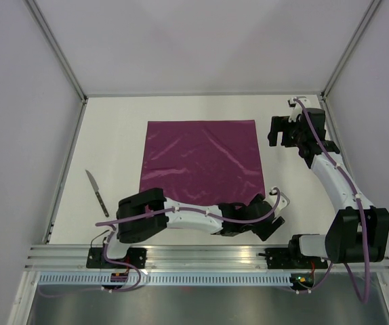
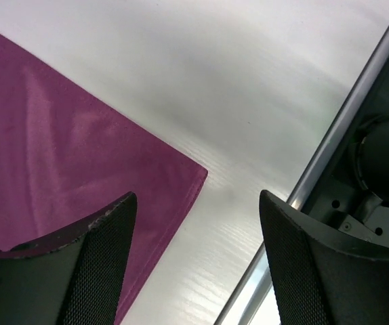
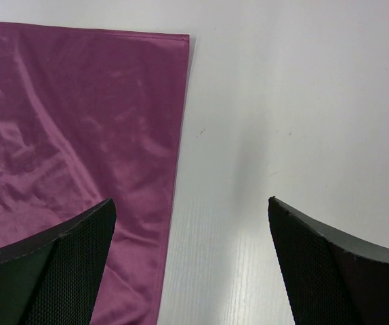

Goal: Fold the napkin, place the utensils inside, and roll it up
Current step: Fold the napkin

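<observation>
The napkin (image 1: 201,159) lies spread flat in the middle of the table, magenta with soft creases. One of the utensils, a silvery knife (image 1: 97,192) with a dark handle, lies apart to the left of it. My left gripper (image 1: 268,218) hovers open by the cloth's near right corner (image 2: 205,172). In the left wrist view the left gripper (image 2: 198,195) holds nothing, and one finger (image 2: 106,257) is over the cloth. My right gripper (image 1: 282,130) is open beside the cloth's right edge, near the far corner. In the right wrist view the right gripper (image 3: 191,201) straddles the edge of the napkin (image 3: 79,122).
An aluminium rail (image 1: 201,257) runs along the near table edge and shows close to the left gripper (image 2: 330,135). The right arm's base (image 2: 384,156) sits just beyond it. Grey enclosure walls and frame posts (image 1: 66,169) bound the white table.
</observation>
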Robot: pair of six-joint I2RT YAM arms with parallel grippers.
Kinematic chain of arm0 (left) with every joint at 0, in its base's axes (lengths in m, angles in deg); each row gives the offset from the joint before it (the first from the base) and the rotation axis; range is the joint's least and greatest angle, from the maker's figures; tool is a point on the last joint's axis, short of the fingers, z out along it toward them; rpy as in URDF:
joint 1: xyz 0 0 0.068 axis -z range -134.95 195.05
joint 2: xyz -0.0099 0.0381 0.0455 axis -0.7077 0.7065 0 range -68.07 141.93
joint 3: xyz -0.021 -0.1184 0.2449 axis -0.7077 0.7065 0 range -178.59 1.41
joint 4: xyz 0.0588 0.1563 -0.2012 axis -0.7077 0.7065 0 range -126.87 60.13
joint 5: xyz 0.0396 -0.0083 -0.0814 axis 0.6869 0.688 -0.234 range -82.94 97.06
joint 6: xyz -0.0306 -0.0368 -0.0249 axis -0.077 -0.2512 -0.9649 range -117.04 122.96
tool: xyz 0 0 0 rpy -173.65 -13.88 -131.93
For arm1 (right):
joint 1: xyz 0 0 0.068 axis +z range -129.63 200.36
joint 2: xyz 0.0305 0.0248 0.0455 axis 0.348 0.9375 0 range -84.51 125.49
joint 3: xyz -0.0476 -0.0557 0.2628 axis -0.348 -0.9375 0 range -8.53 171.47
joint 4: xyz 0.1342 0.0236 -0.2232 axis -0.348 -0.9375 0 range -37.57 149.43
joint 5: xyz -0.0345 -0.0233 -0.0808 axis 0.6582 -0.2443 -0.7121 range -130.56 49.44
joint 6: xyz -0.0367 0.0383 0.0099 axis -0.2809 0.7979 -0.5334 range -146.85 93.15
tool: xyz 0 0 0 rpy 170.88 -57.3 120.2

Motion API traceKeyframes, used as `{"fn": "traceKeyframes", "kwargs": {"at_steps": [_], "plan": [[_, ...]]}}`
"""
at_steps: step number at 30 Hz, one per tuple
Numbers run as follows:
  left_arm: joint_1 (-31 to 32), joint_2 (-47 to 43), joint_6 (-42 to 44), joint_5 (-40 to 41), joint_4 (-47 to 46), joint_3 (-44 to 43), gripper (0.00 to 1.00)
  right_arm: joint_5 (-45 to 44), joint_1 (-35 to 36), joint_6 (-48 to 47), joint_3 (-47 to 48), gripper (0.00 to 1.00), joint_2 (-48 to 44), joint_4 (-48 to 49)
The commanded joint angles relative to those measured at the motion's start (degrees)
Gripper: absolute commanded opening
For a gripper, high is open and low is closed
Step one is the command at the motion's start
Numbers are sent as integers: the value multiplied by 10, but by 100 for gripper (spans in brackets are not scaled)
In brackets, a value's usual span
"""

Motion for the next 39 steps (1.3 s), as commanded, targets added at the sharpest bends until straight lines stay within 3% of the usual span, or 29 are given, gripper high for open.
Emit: {"fn": "traceKeyframes", "kwargs": {"at_steps": [1,9,26,39], "plan": [[2,22,15,-9,-24,-31,76,-5,-5,1,10,98,2,-4],[3,45,22,0,-31,-34,67,3,-5,2,9,98,1,-6],[11,81,31,30,-32,-48,59,17,-27,3,10,98,0,-10],[11,86,31,51,-29,-45,32,28,-33,3,10,97,1,-13]]}}
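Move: Just below the left hand lies the napkin's near right corner, the part to grip: about 5 cm down, 1 cm farther out and 1 cm to the right. The metal table rail runs some 6 cm back from this hand, at table height, while the napkin's far right corner is roughly 45 cm ahead of it, nearly in line. From the right hand, the near corner lies about 27 cm back, 4 cm left and 17 cm down. Sinking about 4 cm almost straight down onto the napkin's near right corner, quickly at first and then easing in with a slight drift of 1 cm to the right, the left hand closes its half-shut fingers from about three-quarters to one-third open and pinches the corner between the tips, its wrist tilting barely 5 degrees. ##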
